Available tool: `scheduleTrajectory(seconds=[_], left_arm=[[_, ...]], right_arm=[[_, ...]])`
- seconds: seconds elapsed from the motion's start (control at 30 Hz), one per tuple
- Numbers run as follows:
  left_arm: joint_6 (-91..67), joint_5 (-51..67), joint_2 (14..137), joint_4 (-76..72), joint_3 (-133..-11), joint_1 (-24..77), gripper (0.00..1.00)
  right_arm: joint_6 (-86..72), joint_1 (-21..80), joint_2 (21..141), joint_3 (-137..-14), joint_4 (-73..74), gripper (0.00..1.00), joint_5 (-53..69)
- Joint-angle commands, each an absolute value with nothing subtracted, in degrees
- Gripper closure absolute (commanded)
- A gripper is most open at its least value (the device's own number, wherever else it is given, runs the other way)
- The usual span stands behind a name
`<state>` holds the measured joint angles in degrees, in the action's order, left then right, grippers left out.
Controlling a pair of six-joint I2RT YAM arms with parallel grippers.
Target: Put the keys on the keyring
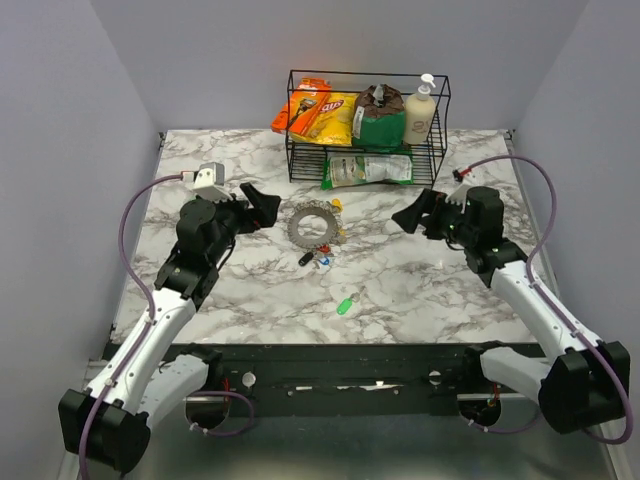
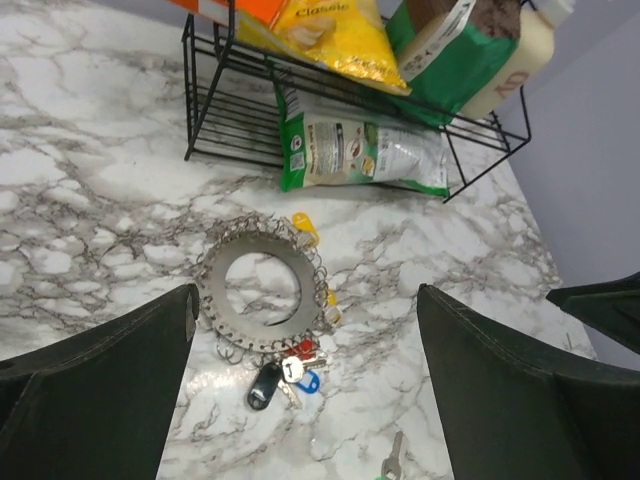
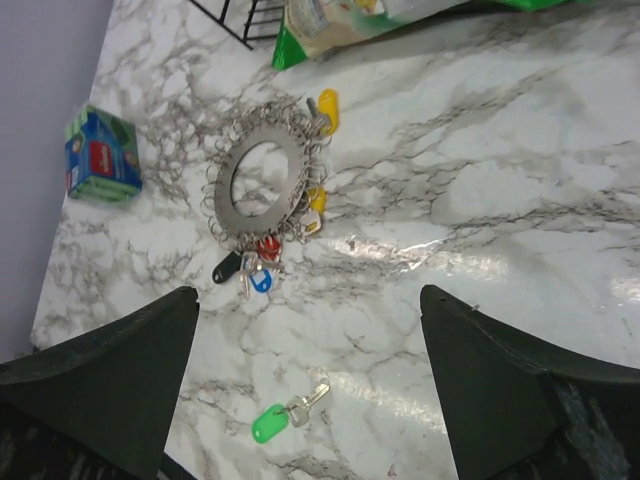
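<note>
The keyring [image 1: 311, 224], a flat grey toothed metal donut, lies mid-table; it also shows in the left wrist view [image 2: 262, 292] and the right wrist view [image 3: 261, 187]. Red, blue and black keys [image 2: 285, 372] cluster at its near edge, yellow keys [image 3: 326, 110] at its far and right sides. A green key [image 1: 344, 304] lies apart nearer the front, also in the right wrist view [image 3: 284, 414]. My left gripper [image 1: 264, 208] is open and empty, left of the ring. My right gripper [image 1: 408, 214] is open and empty, to the ring's right.
A black wire rack [image 1: 368, 128] at the back holds chip bags, a green packet and a soap bottle. A green snack bag [image 1: 366, 169] lies on its lower shelf. A small blue-green box [image 3: 98, 154] sits at the table's left side.
</note>
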<state>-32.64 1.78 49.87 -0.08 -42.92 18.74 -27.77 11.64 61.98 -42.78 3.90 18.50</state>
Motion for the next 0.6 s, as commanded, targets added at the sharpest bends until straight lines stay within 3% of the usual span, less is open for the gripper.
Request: scheduleTrajectory(seconds=[0.0, 0.2, 0.57], left_arm=[[-33.8, 0.8, 51.7, 4.3, -44.1, 18.5, 0.01], [-41.2, 2.6, 57.1, 11.5, -46.6, 15.8, 0.01], [-33.4, 6.2, 66.5, 12.1, -48.1, 14.5, 0.01]], right_arm=[[-26.3, 17.5, 65.2, -44.6, 5.8, 0.0, 17.0], [-23.8, 24.6, 73.8, -49.1, 5.7, 0.0, 15.6], [-20.4, 33.7, 84.5, -56.1, 7.9, 0.0, 10.7]])
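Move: The keyring lies some 20 cm to the right hand's left, 3 cm ahead and 18 cm below. From that hand, the dark and blue tagged keys are about 20 cm left and 4 cm back, and the green-tagged key 12 cm left and 15 cm back, both on the table. For the left hand, the keyring is roughly 11 cm to the right, 5 cm ahead and 26 cm below. Both open hands near the keyring, the right sweeping about 11 cm left and sinking, the left dropping 10 cm. ##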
